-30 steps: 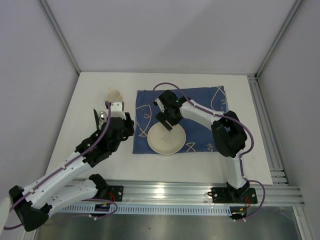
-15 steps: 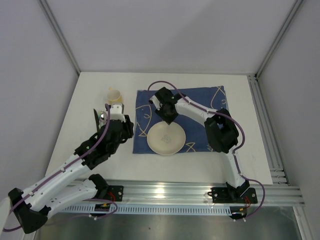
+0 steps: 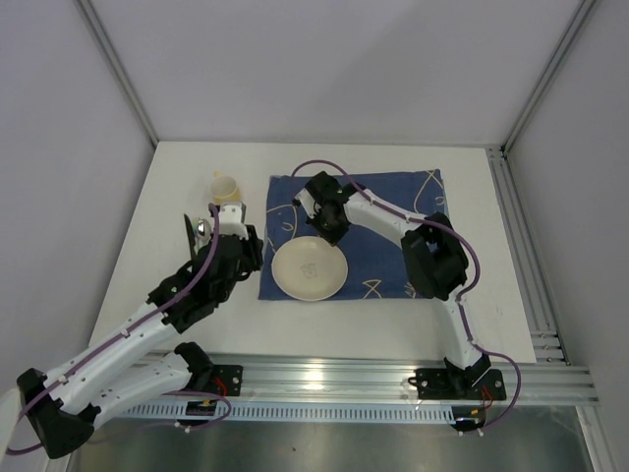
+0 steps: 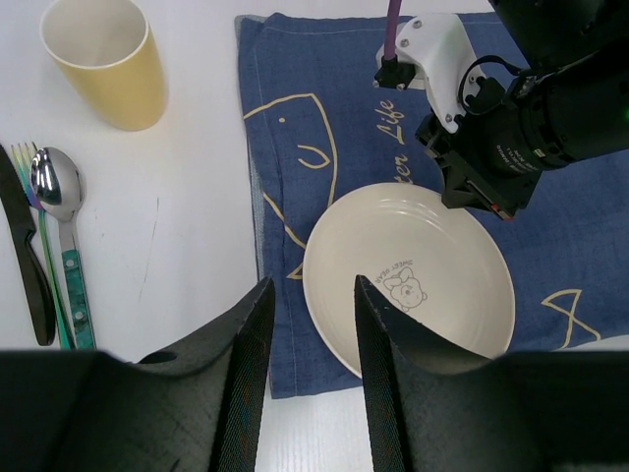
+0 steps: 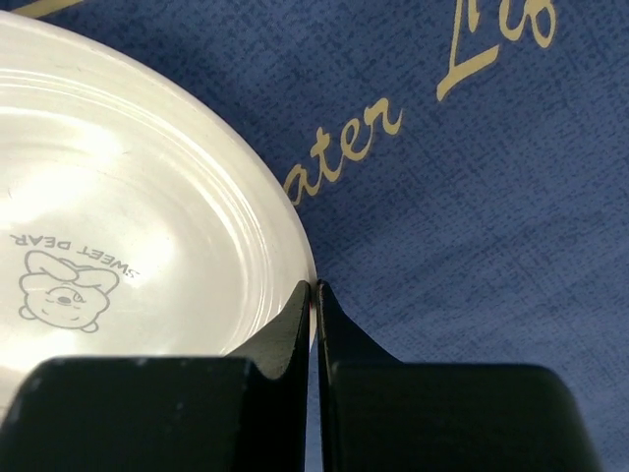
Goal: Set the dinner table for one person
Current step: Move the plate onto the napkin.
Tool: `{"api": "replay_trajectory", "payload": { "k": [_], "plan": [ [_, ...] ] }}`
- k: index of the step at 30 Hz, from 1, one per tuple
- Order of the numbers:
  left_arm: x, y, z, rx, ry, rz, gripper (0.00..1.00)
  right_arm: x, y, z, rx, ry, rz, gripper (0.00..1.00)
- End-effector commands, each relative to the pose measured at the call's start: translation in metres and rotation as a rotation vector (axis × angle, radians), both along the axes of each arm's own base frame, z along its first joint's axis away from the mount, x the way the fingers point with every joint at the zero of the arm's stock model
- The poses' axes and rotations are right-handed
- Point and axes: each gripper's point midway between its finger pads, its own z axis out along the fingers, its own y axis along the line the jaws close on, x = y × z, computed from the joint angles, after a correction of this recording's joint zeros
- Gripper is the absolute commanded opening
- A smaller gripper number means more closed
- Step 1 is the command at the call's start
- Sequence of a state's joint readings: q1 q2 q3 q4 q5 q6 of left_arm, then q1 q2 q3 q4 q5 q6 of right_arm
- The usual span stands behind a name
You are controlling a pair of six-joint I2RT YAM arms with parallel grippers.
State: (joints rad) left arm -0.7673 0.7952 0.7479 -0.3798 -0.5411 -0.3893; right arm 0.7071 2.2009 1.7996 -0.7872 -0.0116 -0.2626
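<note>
A cream plate (image 3: 309,268) with a small bear print lies on the left part of a dark blue cloth (image 3: 393,211) on the white dinner table (image 3: 177,177). My right gripper (image 5: 314,287) is shut on the plate's (image 5: 128,216) far rim, one finger inside the rim and one outside over the cloth (image 5: 472,147). My left gripper (image 4: 313,285) hangs open above the cloth's near left corner, nothing between its fingers, with the plate (image 4: 408,280) just to its right. A yellow cup (image 4: 103,59) stands upright left of the cloth.
A spoon (image 4: 57,187), a green-handled fork (image 4: 44,265) and a black knife (image 4: 28,261) lie side by side on the table below the cup. Silver frame rails (image 3: 521,246) run along the right and near edges.
My right gripper went from open to shut on the plate's rim, and the plate has slid left on the cloth. The left arm has barely moved.
</note>
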Motion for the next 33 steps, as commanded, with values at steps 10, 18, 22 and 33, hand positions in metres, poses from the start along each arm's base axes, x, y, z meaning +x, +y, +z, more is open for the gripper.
{"api": "replay_trajectory", "payload": {
  "k": [10,18,22,33],
  "plan": [
    [0.006,-0.011,0.008,-0.014,-0.025,-0.034,0.41,0.029,-0.018,0.081,0.102,-0.115,-0.065,0.0],
    [0.009,-0.012,0.005,0.006,-0.029,-0.035,0.41,0.068,-0.087,0.097,0.006,-0.241,-0.266,0.0],
    [0.01,-0.012,0.005,0.023,-0.031,-0.039,0.41,0.086,-0.127,0.096,-0.044,-0.293,-0.422,0.0],
    [0.012,-0.013,0.008,0.035,-0.047,-0.048,0.42,0.092,-0.144,0.068,0.041,-0.214,-0.522,0.0]
  ]
}}
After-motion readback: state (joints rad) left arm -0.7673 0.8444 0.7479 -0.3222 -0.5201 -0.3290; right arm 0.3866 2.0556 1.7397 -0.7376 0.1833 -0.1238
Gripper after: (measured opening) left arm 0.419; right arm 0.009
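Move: The right hand already has the plate's far right rim shut in its fingers, with the plate's centre about 8 cm to its left and 7 cm back, roughly level with the grip. The middle of the blue napkin, where the plate is headed, lies some 5 cm right and 2 cm ahead, just below; the Water Life lettering is about 6 cm left and 4 cm ahead. From the left hand, the plate is some 15 cm right, 6 cm ahead and 19 cm below. Keeping its pinch on the plate's rim, the right hand lifts off the napkin and swings the plate in an arc, about 16 cm right and 9 cm forward. It first climbs nearly 7 cm, then begins to sink slightly, while the wrist turns some 30 degrees clockwise and the fingers stay shut. ##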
